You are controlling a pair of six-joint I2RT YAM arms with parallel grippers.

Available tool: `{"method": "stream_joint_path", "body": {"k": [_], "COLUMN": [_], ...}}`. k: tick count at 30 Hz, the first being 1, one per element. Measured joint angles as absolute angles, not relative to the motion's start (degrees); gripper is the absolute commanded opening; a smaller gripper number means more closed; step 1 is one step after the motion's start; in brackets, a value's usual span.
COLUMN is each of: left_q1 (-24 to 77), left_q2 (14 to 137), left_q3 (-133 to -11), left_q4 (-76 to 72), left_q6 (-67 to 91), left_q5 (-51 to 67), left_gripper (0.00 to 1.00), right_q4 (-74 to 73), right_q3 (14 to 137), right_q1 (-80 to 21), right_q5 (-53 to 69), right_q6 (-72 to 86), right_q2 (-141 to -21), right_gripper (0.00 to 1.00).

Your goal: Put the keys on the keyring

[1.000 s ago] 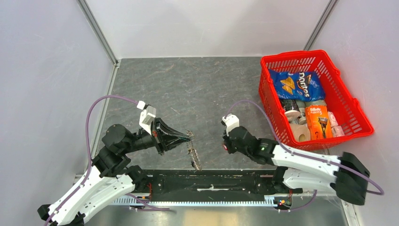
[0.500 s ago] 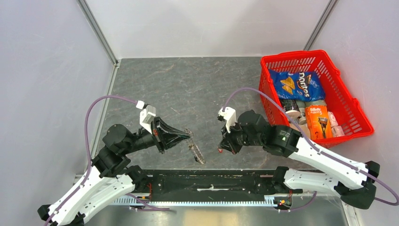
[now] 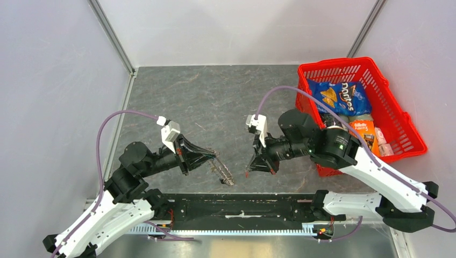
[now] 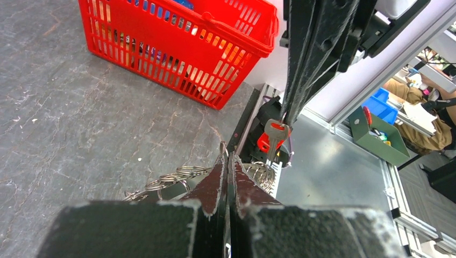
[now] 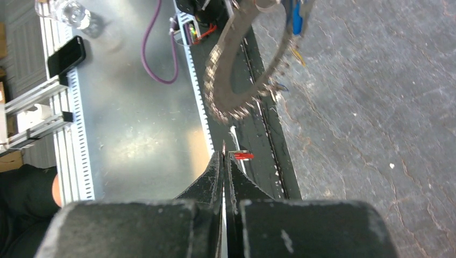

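The keyring (image 3: pixel 223 173), a large ring strung with many small split rings, hangs edge-on from my left gripper (image 3: pixel 216 156), which is shut on it. In the right wrist view the keyring (image 5: pixel 236 91) shows its small split rings, with a blue-tagged key (image 5: pixel 297 19) at its top. My right gripper (image 3: pixel 251 169) is shut on a small red-tagged key (image 3: pixel 248 173), a short way right of the keyring. That key (image 4: pixel 273 134) hangs from the right fingers (image 4: pixel 301 64) in the left wrist view, just beyond my left gripper (image 4: pixel 227 153). The keyring's small split rings (image 4: pixel 175 174) lie beside the jaws.
A red basket (image 3: pixel 360 67) with a Doritos bag (image 3: pixel 341 97) and a razor pack (image 3: pixel 364 138) stands at the right. A black rail (image 3: pixel 242 207) runs along the table's near edge. Grey walls close in the left and back.
The right arm has risen and swung over, bringing the red-tagged key slightly left toward the keyring. The left gripper has barely moved; the keyring has swung a little.
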State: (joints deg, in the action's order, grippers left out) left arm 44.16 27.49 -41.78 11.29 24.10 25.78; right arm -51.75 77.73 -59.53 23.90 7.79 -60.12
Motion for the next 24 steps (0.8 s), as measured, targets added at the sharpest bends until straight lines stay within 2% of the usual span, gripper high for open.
{"method": "stream_joint_path", "body": {"k": [16,24], "left_q1": [44.2,44.2], "left_q2": [30.0,30.5], "left_q3": [-42.3,-43.0], "left_q4": [14.9,14.9], "left_q6": [22.2,20.6], "left_q5": [26.5,30.6], "left_gripper": [0.02,0.02], "right_q4": [-57.7,-59.2], "right_q3": [95.8,96.8], "right_q1": [-59.5,-59.5], "right_q5": [28.3,30.5], "right_q6": [6.7,3.2], "right_q2": [-73.8,-78.6], "right_gripper": [0.0,0.0]}}
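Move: The right fingers hold the key with the red tag, hanging about 2 cm below them. The keyring end they make for sticks out of the left fingertips, some 8 cm to the left, 3 cm farther out and 2 cm higher; the keyring's hanging loop has its middle about 7 cm left, 2 cm farther out and 4 cm lower. From the left hand the red-tagged key is about 8 cm right, 3 cm back and 4 cm below. Still pinching the red-tagged key, the right hand carries it about 5 cm left towards the keyring end in the left fingers, rising some 4 cm before dipping back about 2, with a slight counter-clockwise turn. The left hand keeps its pinch on the keyring and lowers it about 2 cm, then eases back about a centimetre towards its base. The key comes close to the keyring end. ##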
